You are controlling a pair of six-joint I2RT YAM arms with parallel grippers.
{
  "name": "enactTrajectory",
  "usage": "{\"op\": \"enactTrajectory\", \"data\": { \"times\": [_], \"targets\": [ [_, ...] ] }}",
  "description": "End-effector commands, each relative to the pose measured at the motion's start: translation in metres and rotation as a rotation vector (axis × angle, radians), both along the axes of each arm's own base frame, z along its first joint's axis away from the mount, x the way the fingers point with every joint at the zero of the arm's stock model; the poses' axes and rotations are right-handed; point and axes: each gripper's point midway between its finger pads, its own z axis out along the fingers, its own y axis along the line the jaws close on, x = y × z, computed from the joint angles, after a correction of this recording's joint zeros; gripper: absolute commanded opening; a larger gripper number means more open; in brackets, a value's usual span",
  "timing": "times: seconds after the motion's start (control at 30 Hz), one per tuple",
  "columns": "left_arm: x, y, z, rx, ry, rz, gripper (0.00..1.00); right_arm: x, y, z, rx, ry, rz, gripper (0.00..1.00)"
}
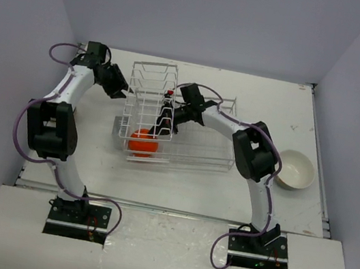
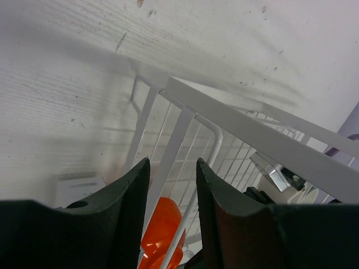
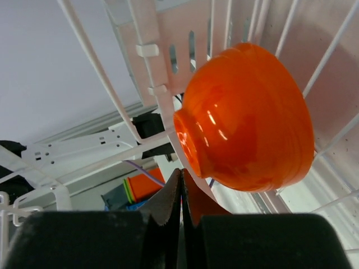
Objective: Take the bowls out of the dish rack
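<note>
The white wire dish rack (image 1: 193, 156) stands mid-table. One orange bowl (image 1: 142, 143) lies on its side in the rack's near left end. A cream bowl (image 1: 295, 170) sits on the table to the right. My left gripper (image 1: 120, 88) is open at the rack's far left corner; in the left wrist view (image 2: 173, 165) a rack wire (image 2: 175, 147) runs between the fingers without being pinched, with the orange bowl (image 2: 160, 232) beyond. My right gripper (image 1: 162, 123) reaches into the rack and is shut (image 3: 181, 175), empty, its tips close to the orange bowl (image 3: 247, 117).
The rack's tall plate slots (image 1: 151, 92) rise at its left end between both grippers. Rack wires (image 3: 162, 61) surround the right gripper. White walls enclose the table at the back and sides.
</note>
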Motion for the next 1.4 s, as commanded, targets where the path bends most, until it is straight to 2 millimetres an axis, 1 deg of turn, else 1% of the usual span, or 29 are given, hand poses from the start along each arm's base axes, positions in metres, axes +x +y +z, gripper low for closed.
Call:
{"op": "enactTrajectory", "data": {
  "times": [0.0, 0.07, 0.1, 0.13, 0.27, 0.37, 0.4, 0.47, 0.5, 0.57, 0.6, 0.63, 0.67, 0.7, 0.73, 0.77, 0.83, 0.9, 0.93, 1.0, 1.03, 1.1, 1.13, 1.27, 1.37],
  "targets": [
    [0.007, -0.003, 0.019, -0.006, -0.039, -0.015, 0.39, -0.009, 0.010, 0.022, 0.052, -0.068, 0.001, 0.00],
    [0.009, -0.004, 0.021, -0.008, -0.041, -0.012, 0.30, -0.009, 0.009, 0.018, 0.031, -0.076, -0.019, 0.00],
    [0.010, -0.003, 0.021, -0.012, -0.044, -0.009, 0.27, -0.010, 0.009, 0.017, 0.027, -0.078, -0.021, 0.00],
    [0.011, -0.003, 0.021, -0.014, -0.044, -0.008, 0.26, -0.011, 0.009, 0.017, 0.027, -0.077, -0.019, 0.00],
    [0.010, 0.000, 0.019, -0.011, -0.037, 0.003, 0.26, -0.014, 0.010, 0.009, 0.000, -0.082, -0.027, 0.00],
    [0.009, 0.002, 0.020, -0.003, -0.038, 0.007, 0.18, -0.012, 0.011, 0.006, -0.025, -0.097, -0.045, 0.00],
    [0.008, 0.002, 0.020, -0.003, -0.035, 0.008, 0.13, -0.012, 0.009, 0.004, -0.043, -0.100, -0.050, 0.00],
    [0.007, 0.003, 0.020, -0.002, -0.037, 0.011, 0.10, -0.010, 0.007, 0.002, -0.074, -0.119, -0.068, 0.00],
    [0.006, 0.005, 0.022, -0.001, -0.040, 0.015, 0.09, -0.007, 0.003, -0.006, -0.130, -0.134, -0.095, 0.00],
    [0.005, 0.005, 0.021, 0.001, -0.038, 0.015, 0.05, -0.003, -0.004, -0.007, -0.190, -0.164, -0.129, 0.00],
    [0.005, 0.006, 0.021, 0.001, -0.038, 0.017, 0.04, -0.003, -0.011, -0.013, -0.240, -0.166, -0.137, 0.00],
    [0.005, 0.006, 0.021, 0.000, -0.038, 0.020, 0.04, 0.003, -0.015, -0.018, -0.286, -0.199, -0.169, 0.00],
    [0.005, 0.005, 0.021, -0.002, -0.039, 0.019, 0.04, 0.005, -0.019, -0.015, -0.311, -0.220, -0.184, 0.00],
    [0.005, 0.006, 0.022, -0.002, -0.040, 0.020, 0.04, 0.003, -0.026, -0.019, -0.355, -0.226, -0.187, 0.00],
    [0.005, 0.006, 0.021, -0.006, -0.038, 0.020, 0.04, 0.007, -0.032, -0.024, -0.391, -0.239, -0.208, 0.00],
    [0.006, 0.005, 0.022, -0.007, -0.041, 0.019, 0.04, 0.007, -0.034, -0.022, -0.399, -0.247, -0.215, 0.00],
    [0.006, 0.005, 0.022, -0.009, -0.041, 0.019, 0.04, 0.010, -0.041, -0.026, -0.446, -0.259, -0.240, 0.00],
    [0.006, 0.005, 0.021, -0.010, -0.041, 0.018, 0.04, 0.010, -0.045, -0.027, -0.459, -0.263, -0.244, 0.00],
    [0.006, 0.005, 0.022, -0.010, -0.041, 0.018, 0.04, 0.015, -0.050, -0.029, -0.490, -0.273, -0.266, 0.00],
    [0.005, 0.005, 0.020, -0.011, -0.037, 0.018, 0.04, 0.016, -0.056, -0.033, -0.518, -0.260, -0.267, 0.00],
    [0.004, 0.004, 0.020, -0.013, -0.036, 0.013, 0.04, 0.022, -0.059, -0.032, -0.532, -0.261, -0.282, 0.00],
    [0.003, 0.005, 0.019, -0.015, -0.035, 0.015, 0.04, 0.028, -0.072, -0.040, -0.597, -0.254, -0.306, 0.00],
    [0.003, 0.004, 0.018, -0.018, -0.035, 0.013, 0.04, 0.032, -0.076, -0.038, -0.614, -0.259, -0.320, 0.00],
    [0.003, 0.005, 0.017, -0.023, -0.032, 0.013, 0.04, 0.043, -0.102, -0.048, -0.729, -0.271, -0.369, 0.00],
    [0.003, 0.004, 0.016, -0.025, -0.030, 0.011, 0.04, 0.051, -0.118, -0.052, -0.759, -0.259, -0.389, 0.00]
  ]
}}
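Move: Ahead of the front rail, the orange bowl sits foot-up and tilted in the rack, roughly 3 cm to the right hand's left, 3 cm back and 4 cm below. The metal caddy is about 9 cm left of the bowl and 5 cm farther out; the front rail beside the bowl runs 4 cm nearer the robot. The left hand has the rack's side bar right between its open fingers; from there the bowl is some 17 cm back, 10 cm right and 6 cm below. Dipping first a little back and down to the orange bowl's foot, the right hand, fingers still shut, then draws right about 7 cm and forward some 6 cm, tips hooked on the foot ring and dragging the bowl along, while the wrist swings round so the fingers point more steeply down. The left hand rises slightly and closes its fingers on the rack's side bar, then stays there. ##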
